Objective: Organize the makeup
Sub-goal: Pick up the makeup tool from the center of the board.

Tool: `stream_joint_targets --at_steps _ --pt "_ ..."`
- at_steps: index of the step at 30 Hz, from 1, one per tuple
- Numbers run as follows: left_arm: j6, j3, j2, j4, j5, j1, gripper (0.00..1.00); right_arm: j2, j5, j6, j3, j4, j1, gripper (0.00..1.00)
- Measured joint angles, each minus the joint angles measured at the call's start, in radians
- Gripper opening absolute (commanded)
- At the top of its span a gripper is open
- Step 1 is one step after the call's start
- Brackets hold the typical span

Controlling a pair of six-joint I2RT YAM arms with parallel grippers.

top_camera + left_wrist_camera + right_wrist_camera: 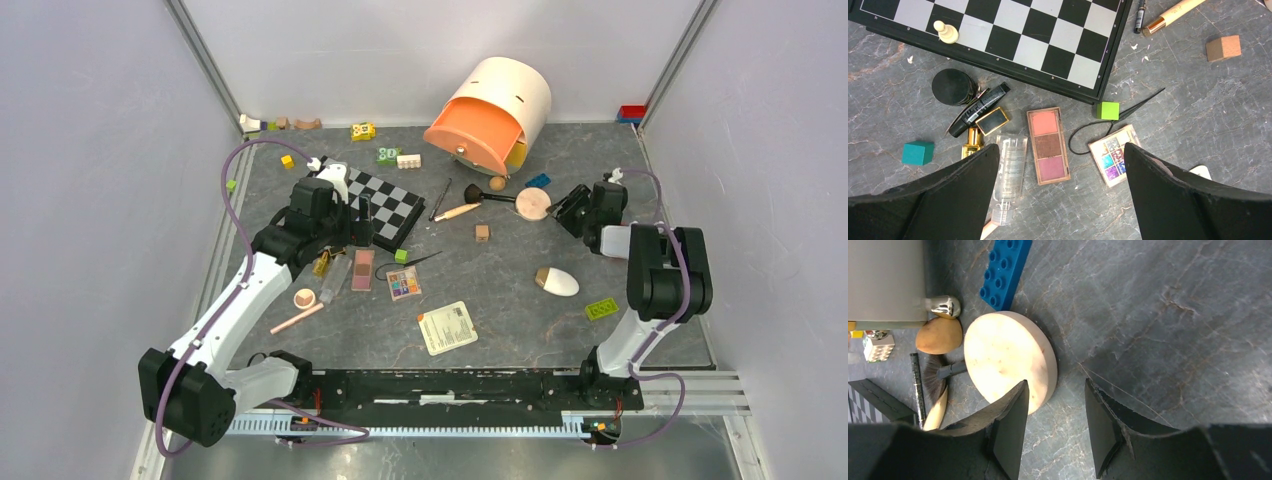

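The makeup lies scattered on the grey table. My left gripper (1060,148) hangs open above the pink palette (1049,145), with the clear tube (1009,172) by its left finger and the multicolour palette (1113,154) by its right. A black jar (952,86), mascara (980,107) and gold lipstick (972,141) lie close by. My right gripper (1055,385) is open with bare table between its fingers. Its left finger overlaps the edge of the round peach compact (1008,357). Two brushes (470,203), the white sponge (557,281) and the pink pencil (297,318) lie apart.
A tipped orange-and-cream container (490,115) lies at the back. The chessboard (385,205) with a pawn (946,31) is beside the left arm. Toy bricks are scattered: blue brick (1005,272), green cube (1108,110), teal cube (918,152). A card (447,327) lies near the front.
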Motion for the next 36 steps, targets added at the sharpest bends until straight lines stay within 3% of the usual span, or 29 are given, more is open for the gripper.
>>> stream_joint_targets --at_steps 11,18,23,27,36 --pt "0.000 0.000 0.000 0.000 0.000 0.000 1.00 0.082 -0.044 0.005 0.042 0.064 0.000 0.37" --pt "0.000 0.000 0.000 0.000 0.000 0.000 1.00 0.097 -0.053 0.010 0.042 0.066 -0.002 0.09" --pt "0.000 0.000 0.000 0.000 -0.001 0.000 1.00 0.097 -0.059 -0.001 0.042 0.068 -0.002 0.00" --pt "0.000 0.000 0.000 0.000 -0.001 0.000 1.00 0.073 -0.052 -0.014 0.039 0.063 -0.002 0.00" --pt "0.000 0.000 0.000 0.000 -0.001 0.000 1.00 -0.141 0.049 -0.066 0.033 0.026 -0.002 0.00"
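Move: The makeup tool, a round cream puff, lies just past the right fingertips, its middle about 5 cm to the left, 2 cm ahead and 2 cm below; from the left hand it is some 35 cm to the right, 12 cm ahead and 17 cm lower. From the right hand, the blue brick is about 8 cm ahead and 4 cm left, the wooden ball 7 cm ahead and 12 cm left, and the black brush's middle 4 cm ahead and 11 cm left, all 2 or 3 cm below. The puff's right-hand edge is taken between the right fingers: the half-open hand eases forward under 2 cm, sinking about 1 cm and edging slightly left, then closes right down and pinches the rim. It then lifts roughly 8 cm, away from the brush, drifting about 2 cm to the right and tipping the fingers upward some 10 degrees. ##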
